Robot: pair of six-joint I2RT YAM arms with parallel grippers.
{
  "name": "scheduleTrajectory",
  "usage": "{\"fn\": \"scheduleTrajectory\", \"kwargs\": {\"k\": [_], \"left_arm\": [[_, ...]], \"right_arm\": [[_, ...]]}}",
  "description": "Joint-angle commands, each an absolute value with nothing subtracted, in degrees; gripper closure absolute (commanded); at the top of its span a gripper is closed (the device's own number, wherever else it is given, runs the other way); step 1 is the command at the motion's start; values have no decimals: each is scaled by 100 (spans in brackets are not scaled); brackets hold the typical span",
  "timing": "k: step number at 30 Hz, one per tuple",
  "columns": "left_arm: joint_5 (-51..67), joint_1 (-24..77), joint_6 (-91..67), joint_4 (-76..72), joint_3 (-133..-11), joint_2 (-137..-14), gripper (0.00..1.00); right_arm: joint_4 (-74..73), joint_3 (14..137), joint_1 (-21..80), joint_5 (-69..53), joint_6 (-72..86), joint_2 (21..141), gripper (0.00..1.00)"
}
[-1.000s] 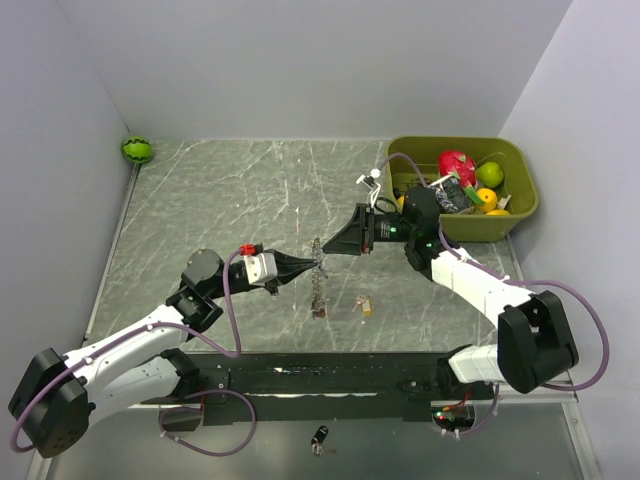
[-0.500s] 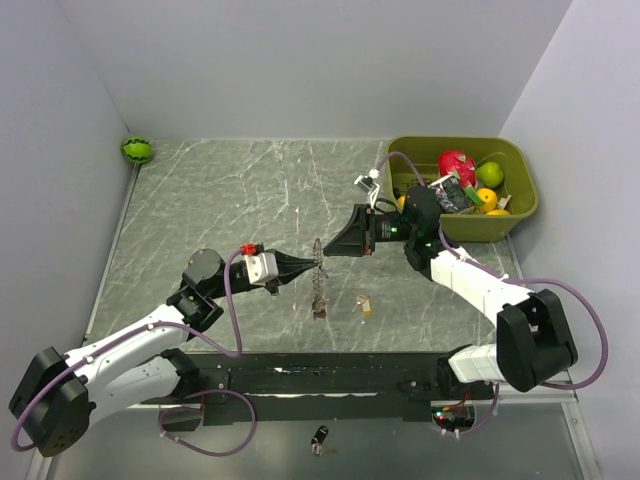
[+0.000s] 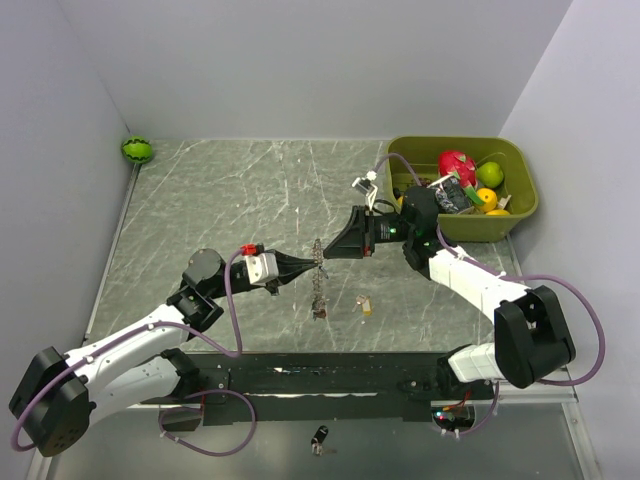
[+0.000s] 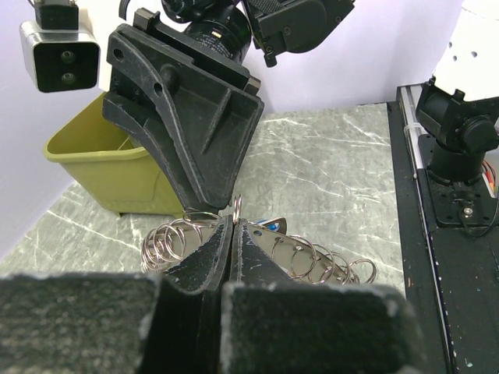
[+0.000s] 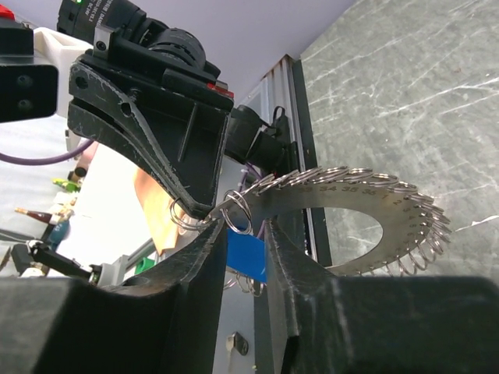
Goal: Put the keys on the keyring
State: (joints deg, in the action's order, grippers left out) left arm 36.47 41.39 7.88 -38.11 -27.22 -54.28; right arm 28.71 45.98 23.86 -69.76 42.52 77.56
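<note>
The keyring (image 3: 320, 285) is a flat grey metal ring edged with small split rings. It hangs on edge above the table, and my left gripper (image 3: 303, 264) is shut on its upper rim (image 4: 300, 245). My right gripper (image 3: 328, 250) meets that rim from the other side, its tips almost touching the left gripper (image 5: 204, 209). In the right wrist view a blue key (image 5: 245, 257) fills the gap between the right gripper's (image 5: 242, 226) fingers, just below one split ring of the keyring (image 5: 327, 199). A brass key (image 3: 366, 305) lies on the table to the right.
An olive bin (image 3: 450, 141) holding toy fruit stands at the back right, behind the right arm. A green ball (image 3: 137, 150) sits in the back left corner. A small black fob (image 3: 319, 437) lies in front of the black base rail.
The right gripper has edged slightly left toward the top of the keyring. The left arm and the hanging keyring have stayed where they were.
</note>
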Motion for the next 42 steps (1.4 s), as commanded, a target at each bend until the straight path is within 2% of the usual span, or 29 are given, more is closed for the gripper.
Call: {"fn": "scheduleTrajectory", "kwargs": {"k": [1, 2, 8, 13, 20, 28, 30, 31, 34, 37, 39, 40, 42], "left_arm": [[3849, 4157, 879, -4104, -2936, -5440, 99], [3867, 4157, 862, -4113, -2944, -5449, 99], [3955, 4157, 826, -4175, -2944, -5502, 99], [3902, 4149, 835, -4157, -2918, -5467, 99], [3771, 4157, 870, -4078, -2874, -5370, 99], [3621, 4157, 1081, -3648, -2970, -5326, 99], [3586, 4157, 1204, -3402, -3049, -5344, 93], [3569, 4157, 1248, -3314, -3076, -5352, 84], [3594, 4166, 1415, -2919, -3190, -5326, 69], [3612, 4157, 1372, -2821, -3243, -5239, 50], [3543, 4157, 1240, -2961, -3208, -5168, 43], [3455, 4157, 1126, -3032, -3191, -5116, 36], [3069, 4149, 801, -3076, -3225, -5106, 31]], "right_arm": [[3137, 4878, 2452, -6987, 4254, 7743, 70], [3138, 4887, 2452, -6979, 4254, 7761, 74], [3120, 4895, 2487, -6934, 4236, 7743, 78], [3190, 4904, 2522, -7040, 4263, 7752, 100], [2559, 5009, 2522, -6979, 3615, 7585, 100], [661, 5440, 2514, -6267, 2181, 7190, 100], [572, 5441, 2522, -6021, 1996, 7119, 100], [563, 5432, 2522, -5960, 1960, 7058, 100], [615, 5449, 2514, -5792, 1934, 7031, 100], [676, 5484, 2522, -5809, 1977, 7075, 100], [756, 5484, 2522, -5818, 1960, 7084, 100], [730, 5493, 2522, -5827, 1925, 7093, 100], [747, 5493, 2514, -5854, 1828, 7058, 100]]}}
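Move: The left gripper already pinches the keyring by a wire loop on its upper rim; the keyring's middle hangs about 6 cm below that gripper, 1 cm ahead and 1 cm to its right. From the half-open right gripper, that middle lies 6 cm down, 1 cm ahead and 2 cm left, with the rim nearly between its fingers. The yellow key on the table lies about 9 cm to the right gripper's right, 4 cm ahead and 25 cm below. Hold the right gripper almost where it is and shut its fingers on the keyring's upper rim beside the left fingertips. Then ease it about 1.5 cm forward, rolling and swinging it some 10 degrees with the fingertips dipping and turning forward. Let the left gripper sink about 1.5 cm, then open it wide to release the loop and rise about 1 cm. ##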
